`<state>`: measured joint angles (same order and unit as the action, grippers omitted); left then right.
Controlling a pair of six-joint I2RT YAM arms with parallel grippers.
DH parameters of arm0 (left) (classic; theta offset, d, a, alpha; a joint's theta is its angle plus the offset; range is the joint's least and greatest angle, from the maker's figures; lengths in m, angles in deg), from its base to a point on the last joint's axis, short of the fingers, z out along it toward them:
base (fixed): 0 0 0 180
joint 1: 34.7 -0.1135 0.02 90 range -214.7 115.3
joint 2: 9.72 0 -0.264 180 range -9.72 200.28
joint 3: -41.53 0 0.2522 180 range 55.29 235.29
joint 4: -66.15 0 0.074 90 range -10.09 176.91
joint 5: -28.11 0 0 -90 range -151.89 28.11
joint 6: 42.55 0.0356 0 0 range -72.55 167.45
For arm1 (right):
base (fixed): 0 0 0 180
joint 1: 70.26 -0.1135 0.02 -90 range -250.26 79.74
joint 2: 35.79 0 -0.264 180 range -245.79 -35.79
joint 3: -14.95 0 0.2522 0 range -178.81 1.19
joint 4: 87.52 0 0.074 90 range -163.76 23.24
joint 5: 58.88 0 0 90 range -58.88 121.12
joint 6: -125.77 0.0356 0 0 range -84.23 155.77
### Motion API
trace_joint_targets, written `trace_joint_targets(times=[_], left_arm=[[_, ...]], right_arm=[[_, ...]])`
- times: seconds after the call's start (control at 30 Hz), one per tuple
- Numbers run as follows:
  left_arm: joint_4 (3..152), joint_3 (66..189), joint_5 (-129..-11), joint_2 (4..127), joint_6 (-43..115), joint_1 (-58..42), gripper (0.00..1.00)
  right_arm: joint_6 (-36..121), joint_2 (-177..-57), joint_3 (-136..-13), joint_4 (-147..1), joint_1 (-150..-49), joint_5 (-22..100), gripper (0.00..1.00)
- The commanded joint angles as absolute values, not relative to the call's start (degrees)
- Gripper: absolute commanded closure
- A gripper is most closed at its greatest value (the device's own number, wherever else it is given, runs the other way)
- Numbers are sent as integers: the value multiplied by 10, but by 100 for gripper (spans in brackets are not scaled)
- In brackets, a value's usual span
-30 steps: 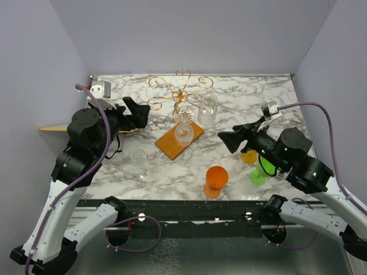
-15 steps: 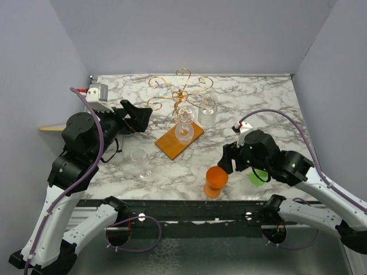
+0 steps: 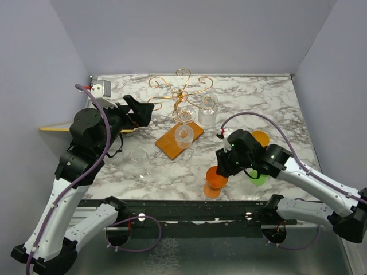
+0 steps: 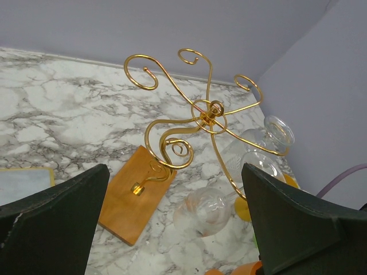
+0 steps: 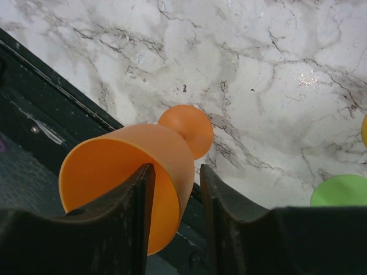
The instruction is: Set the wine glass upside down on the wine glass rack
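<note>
The orange wine glass stands upright near the table's front edge. My right gripper has come down over its rim. In the right wrist view one finger is inside the bowl and the other is outside it. A gap still shows between the wall and the outer finger. The wine glass rack, gold wire on a wooden base, stands at the back centre. My left gripper hovers wide open to its left, holding nothing, and the rack fills its wrist view.
Two clear glasses hang upside down on the rack. Another clear glass stands at the front left. A green glass and a yellow one stand beside my right arm. The black front rail runs just under the orange glass.
My right arm has swung left and down from above the yellow and green glasses to the orange glass, and its jaws have narrowed around the rim. The left arm has barely shifted.
</note>
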<state>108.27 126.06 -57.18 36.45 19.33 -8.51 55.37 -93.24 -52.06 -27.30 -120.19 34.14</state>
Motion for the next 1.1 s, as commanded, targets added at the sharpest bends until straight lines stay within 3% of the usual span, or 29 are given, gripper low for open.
trace_joint_targets(times=[0.0, 0.2, 0.5, 0.83, 1.07], left_arm=[[1064, 1255, -554, 361, 188, -89, 1], [1064, 1257, -559, 362, 185, -90, 1], [1064, 1266, -573, 358, 179, -90, 1], [1056, 1274, -579, 359, 167, -90, 1], [1043, 1296, -608, 375, 160, -90, 1]], right_arm=[[527, -955, -533, -254, -1204, 358, 63], [519, -964, -554, -232, -1204, 331, 98], [547, -906, -608, -203, -1204, 216, 99], [591, -909, -703, -142, -1204, -76, 99], [591, -928, -763, -188, -1204, -255, 99]])
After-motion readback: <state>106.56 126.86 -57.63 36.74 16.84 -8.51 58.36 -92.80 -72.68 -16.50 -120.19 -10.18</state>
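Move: My right hand's half-open fingers already straddle the orange wine glass's rim wall; its middle is about 3 cm left, 2 cm back and 6 cm below. From this hand, the green glass stands some 14 cm right and 4 cm ahead; the yellow glass 11 cm right and 13 cm ahead, both about 6 cm lower. The rack is roughly 21 cm ahead and 14 cm left, 3 cm higher. From my left hand, the orange glass is about 21 cm right, 12 cm back and 29 cm below. I sink my right hand another centimetre or so and close its fingers, pinching the orange glass's wall with one finger inside the bowl and one outside. Keeping that pinch, I lift about 14 cm while sweeping right and forward, some 10 and 8 cm, away from the table's front edge, turning the wrist clockwise and swinging the fingertips up and outward. ##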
